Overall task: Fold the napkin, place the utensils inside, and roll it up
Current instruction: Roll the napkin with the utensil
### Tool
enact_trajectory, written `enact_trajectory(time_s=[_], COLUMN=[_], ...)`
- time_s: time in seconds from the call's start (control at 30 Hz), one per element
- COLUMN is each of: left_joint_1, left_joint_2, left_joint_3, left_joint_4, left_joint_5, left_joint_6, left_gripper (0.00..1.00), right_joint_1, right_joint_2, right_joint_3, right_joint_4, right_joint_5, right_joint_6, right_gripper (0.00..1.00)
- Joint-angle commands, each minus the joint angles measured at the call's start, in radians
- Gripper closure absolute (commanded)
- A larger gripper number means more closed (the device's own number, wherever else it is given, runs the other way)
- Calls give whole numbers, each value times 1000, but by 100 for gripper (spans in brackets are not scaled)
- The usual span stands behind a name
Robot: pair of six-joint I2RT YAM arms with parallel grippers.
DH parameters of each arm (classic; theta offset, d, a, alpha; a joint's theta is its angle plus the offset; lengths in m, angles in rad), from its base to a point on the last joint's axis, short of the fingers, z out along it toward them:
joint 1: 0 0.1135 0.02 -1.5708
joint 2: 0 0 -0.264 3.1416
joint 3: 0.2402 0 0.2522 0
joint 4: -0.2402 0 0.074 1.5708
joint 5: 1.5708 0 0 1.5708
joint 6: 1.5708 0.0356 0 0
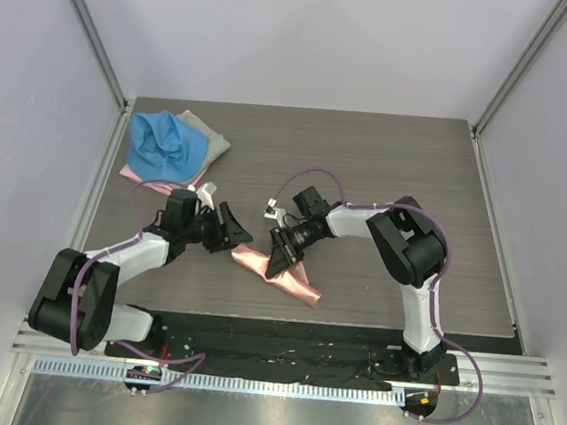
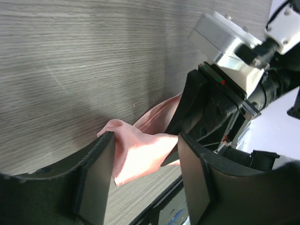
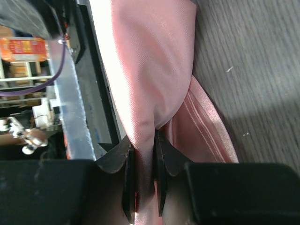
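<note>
The salmon-pink napkin lies bunched in a long strip near the table's front middle. My right gripper is shut on a fold of the napkin, and the cloth runs up between its narrow jaws. My left gripper stands open just left of the cloth. In the left wrist view the napkin's loose end lies between the wide-apart fingers, close against the left one, with the right gripper just behind. The utensils are out of view.
A blue cloth sits heaped on a grey cloth at the table's back left, with a pink edge showing under them. The black base rail runs along the near table edge, close to the napkin.
</note>
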Motion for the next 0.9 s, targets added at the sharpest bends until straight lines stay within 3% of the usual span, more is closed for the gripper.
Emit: enact_trajectory(time_s=[0.0, 0.1, 0.3, 0.43, 0.53, 0.73, 0.87], left_joint_1=[-16, -35, -50, -50, -50, -50, -50], left_joint_2=[44, 79, 149, 156, 172, 202, 230], left_joint_3=[-9, -12, -9, 3, 19, 63, 111], left_joint_4=[118, 154, 188, 175, 152, 45, -62], left_joint_5=[51, 57, 61, 60, 66, 49, 32], left_joint_6=[-30, -45, -68, -65, -56, -40, -34], left_gripper=[43, 50, 78, 94, 100, 100, 100], right_joint_1=[-21, -27, -32, -32, -30, -9, 117], right_joint_2=[54, 62, 20, -41, -122, -303, -406], right_joint_3=[1, -3, 1, 1, 0, 1, -31], right_joint_4=[9, 20, 21, -9, -36, -76, -57], right_joint_5=[8, 12, 69, 185, 272, 463, 771], right_joint_6=[5, 9, 25, 42, 47, 27, -74], right_gripper=[78, 78, 75, 63, 53, 36, 30])
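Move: The rolled napkin's left end lies almost under the open left hand, about 2 cm back, 1 cm to its right and 5 cm below. The loose pink flap beside the roll is some 13 cm right, 6 cm back and 6 cm below. The right hand already pinches the roll's middle right at its fingertips; from it, the left end is about 7 cm left and 4 cm ahead, and the flap 6 cm right and 1 cm ahead. Down about 3 cm and a little to the right, the left hand sinks onto the rolled napkin's left end and closes its wide-open fingers, pinching the cloth. The right hand first keeps its hold on the middle almost still, then opens, comes free and pulls away forward and up, roughly 5 cm each way, drifting slightly right while its wrist turns some 30 degrees. ##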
